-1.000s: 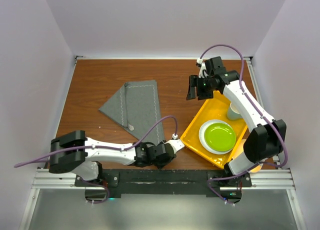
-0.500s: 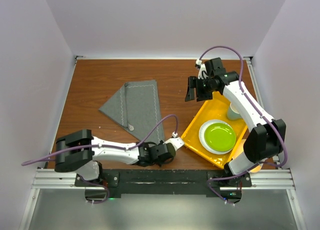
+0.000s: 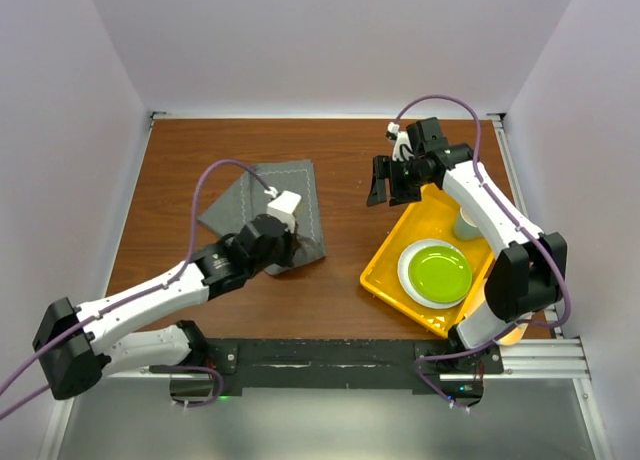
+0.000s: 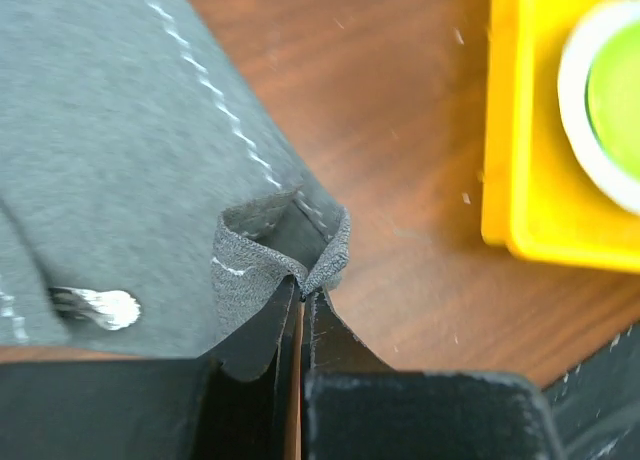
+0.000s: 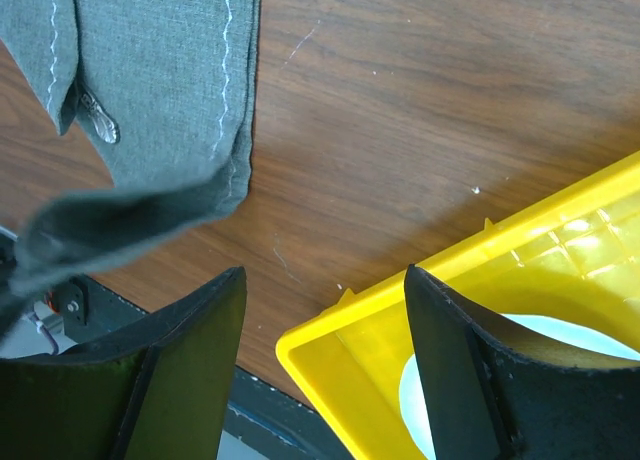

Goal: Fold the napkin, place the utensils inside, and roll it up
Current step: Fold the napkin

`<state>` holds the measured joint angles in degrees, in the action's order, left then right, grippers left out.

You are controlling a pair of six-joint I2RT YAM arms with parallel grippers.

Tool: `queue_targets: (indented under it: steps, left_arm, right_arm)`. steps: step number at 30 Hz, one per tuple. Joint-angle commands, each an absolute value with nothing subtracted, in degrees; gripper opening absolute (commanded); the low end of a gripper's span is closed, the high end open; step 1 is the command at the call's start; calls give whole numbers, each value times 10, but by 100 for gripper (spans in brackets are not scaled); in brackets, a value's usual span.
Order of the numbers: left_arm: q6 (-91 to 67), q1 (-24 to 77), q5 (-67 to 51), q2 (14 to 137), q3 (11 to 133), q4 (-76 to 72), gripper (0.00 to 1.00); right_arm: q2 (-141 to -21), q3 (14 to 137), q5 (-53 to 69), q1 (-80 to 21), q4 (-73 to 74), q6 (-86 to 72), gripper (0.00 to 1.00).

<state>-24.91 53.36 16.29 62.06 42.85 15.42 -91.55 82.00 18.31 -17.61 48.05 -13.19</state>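
Observation:
The dark grey napkin (image 3: pixel 290 185) lies on the wooden table at centre left. My left gripper (image 3: pixel 297 250) is shut on its near corner. In the left wrist view that corner (image 4: pixel 285 245) is puckered and lifted off the wood between the closed jaws of the left gripper (image 4: pixel 300 290). One of the utensils lies on the cloth, its silvery end (image 4: pixel 100 305) left of the jaws and also small in the right wrist view (image 5: pixel 100 120). My right gripper (image 3: pixel 385 190) hangs open above bare wood by the tray's far corner, nothing between the jaws of the right gripper (image 5: pixel 322 280).
A yellow tray (image 3: pixel 385 270) sits at the right, holding a white-rimmed green plate (image 3: pixel 437 272) and a pale mug (image 3: pixel 468 223). The tray lies just to the right of the right fingers. White walls enclose the table.
My left gripper closed on the napkin's near corner and carried it up and away from the near edge, toward the cloth's middle. The right arm has barely shifted.

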Motion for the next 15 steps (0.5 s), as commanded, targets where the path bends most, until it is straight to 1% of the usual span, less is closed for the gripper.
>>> queue_targets:
  steps: [1, 7, 10, 15]
  left_arm:
    - [-278, 464, 125, 609, 430, 177, 0]
    - [-337, 299, 59, 578, 416, 199, 0]
    - [-352, 246, 42, 565, 418, 198, 0]
    - [-376, 198, 23, 569, 450, 228, 0]
  right_arm:
    - [-924, 823, 212, -176, 461, -122, 68]
    - [-924, 816, 219, -175, 458, -123, 68]
    - [-924, 813, 225, -176, 455, -124, 68]
    - [-931, 816, 235, -181, 454, -127, 68]
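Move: The left hand already holds the napkin's near corner, pinched some 14 cm above the table. The napkin's left flap, where this corner is being taken, has its middle about 16 cm ahead, 17 cm to the left and 14 cm below. A utensil end peeks from under that flap about 4 cm ahead and 8 cm left. The yellow tray's middle is roughly 5 cm ahead and 31 cm right. From the right hand the flap lies about 34 cm left, 4 cm ahead and 16 cm lower. Leftwards and somewhat forward, about 12 cm left and 6 cm out, the left hand sweeps the pinched napkin corner across towards the left flap, staying at nearly the same height. The wrist swings about 25–30 degrees counter-clockwise and dips slightly as it goes; the fingers stay shut on the cloth. ##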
